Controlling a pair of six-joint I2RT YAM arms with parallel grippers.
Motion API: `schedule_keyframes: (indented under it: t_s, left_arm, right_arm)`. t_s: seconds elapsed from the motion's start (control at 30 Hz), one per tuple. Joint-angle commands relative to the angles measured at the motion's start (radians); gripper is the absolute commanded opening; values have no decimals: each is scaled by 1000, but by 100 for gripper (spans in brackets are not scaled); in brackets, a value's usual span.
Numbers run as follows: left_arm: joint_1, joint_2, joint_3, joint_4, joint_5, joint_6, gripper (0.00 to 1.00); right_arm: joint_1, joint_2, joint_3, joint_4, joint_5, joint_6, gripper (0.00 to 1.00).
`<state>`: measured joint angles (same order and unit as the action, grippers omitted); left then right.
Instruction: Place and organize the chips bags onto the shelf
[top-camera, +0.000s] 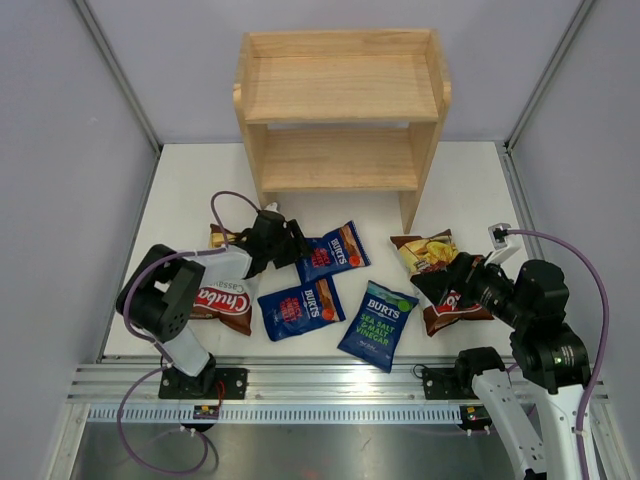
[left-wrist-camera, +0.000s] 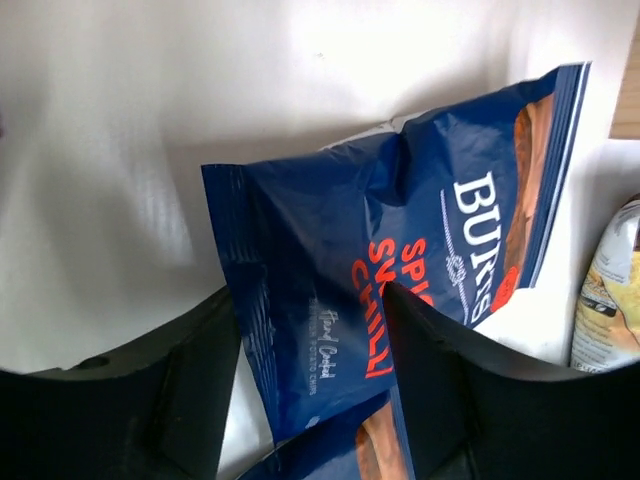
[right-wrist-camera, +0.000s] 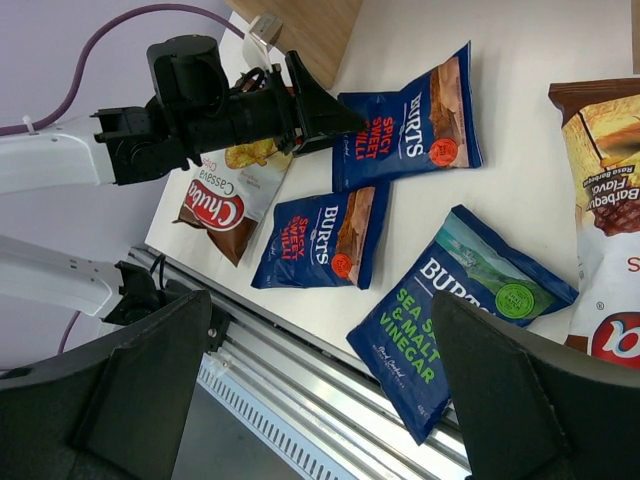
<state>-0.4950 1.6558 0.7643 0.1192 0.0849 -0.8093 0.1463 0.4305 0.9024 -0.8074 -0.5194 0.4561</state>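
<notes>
The wooden two-tier shelf (top-camera: 340, 105) stands at the back with both tiers bare. Five bags lie flat on the table. There are two red-label Burts bags (top-camera: 333, 250) (top-camera: 300, 308), a sea salt Burts bag (top-camera: 378, 323), one Chuba bag (top-camera: 222, 300) at the left and another (top-camera: 440, 280) at the right. My left gripper (top-camera: 295, 245) is open. In the left wrist view it (left-wrist-camera: 310, 295) straddles the bottom end of the upper Burts bag (left-wrist-camera: 400, 250). My right gripper (top-camera: 455, 280) hovers open and empty over the right Chuba bag. In the right wrist view it (right-wrist-camera: 322, 300) frames the sea salt bag (right-wrist-camera: 450, 310).
Grey walls close in the white table (top-camera: 470, 190) on three sides. A metal rail (top-camera: 330, 385) runs along the near edge, and the sea salt bag's corner overhangs it. The shelf's right leg (top-camera: 410, 215) stands close behind the right Chuba bag.
</notes>
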Motion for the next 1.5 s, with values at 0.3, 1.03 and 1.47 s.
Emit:
schedule_keyframes:
  t_s: [0.3,1.03,1.47]
  left_arm:
    - [-63,-14,-5,85,-8,4,0]
    - [-165,-763,-73,28,165,142,0]
    - [-171,-777,104,-70,401,-50,0]
  right_arm:
    - [6,-3,-31,66,-51,33,99]
    - [6,28,-197,359,-324,139,99]
    - [7,141,-367,1052,-459,392,100]
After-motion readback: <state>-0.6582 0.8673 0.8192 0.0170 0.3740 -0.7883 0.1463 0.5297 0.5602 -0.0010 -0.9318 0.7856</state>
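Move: The upper spicy sweet chilli bag's left end is at the left gripper's half-closed fingers; its middle lies about 5 cm to the right, level fore and aft, 2 cm lower. The lower chilli bag is some 12 cm back, the large bag 14 cm left and 6 cm back. From the right hand the upper bag lies about 18 cm ahead, 17 cm left, 27 cm down; the salt and vinegar bag 8 cm left, the right large bag 9 cm ahead and 5 cm right, both equally far down. Close the left gripper on the left end of the upper chilli bag, easing right a little, then lift the pinched bag briskly about 30 cm while drawing back some 13 cm, tipping the fingers up from the table and swinging them clockwise. Meanwhile bring the open right gripper about 6 cm left towards the bag, rolling and turning it counter-clockwise some 20 degrees. ##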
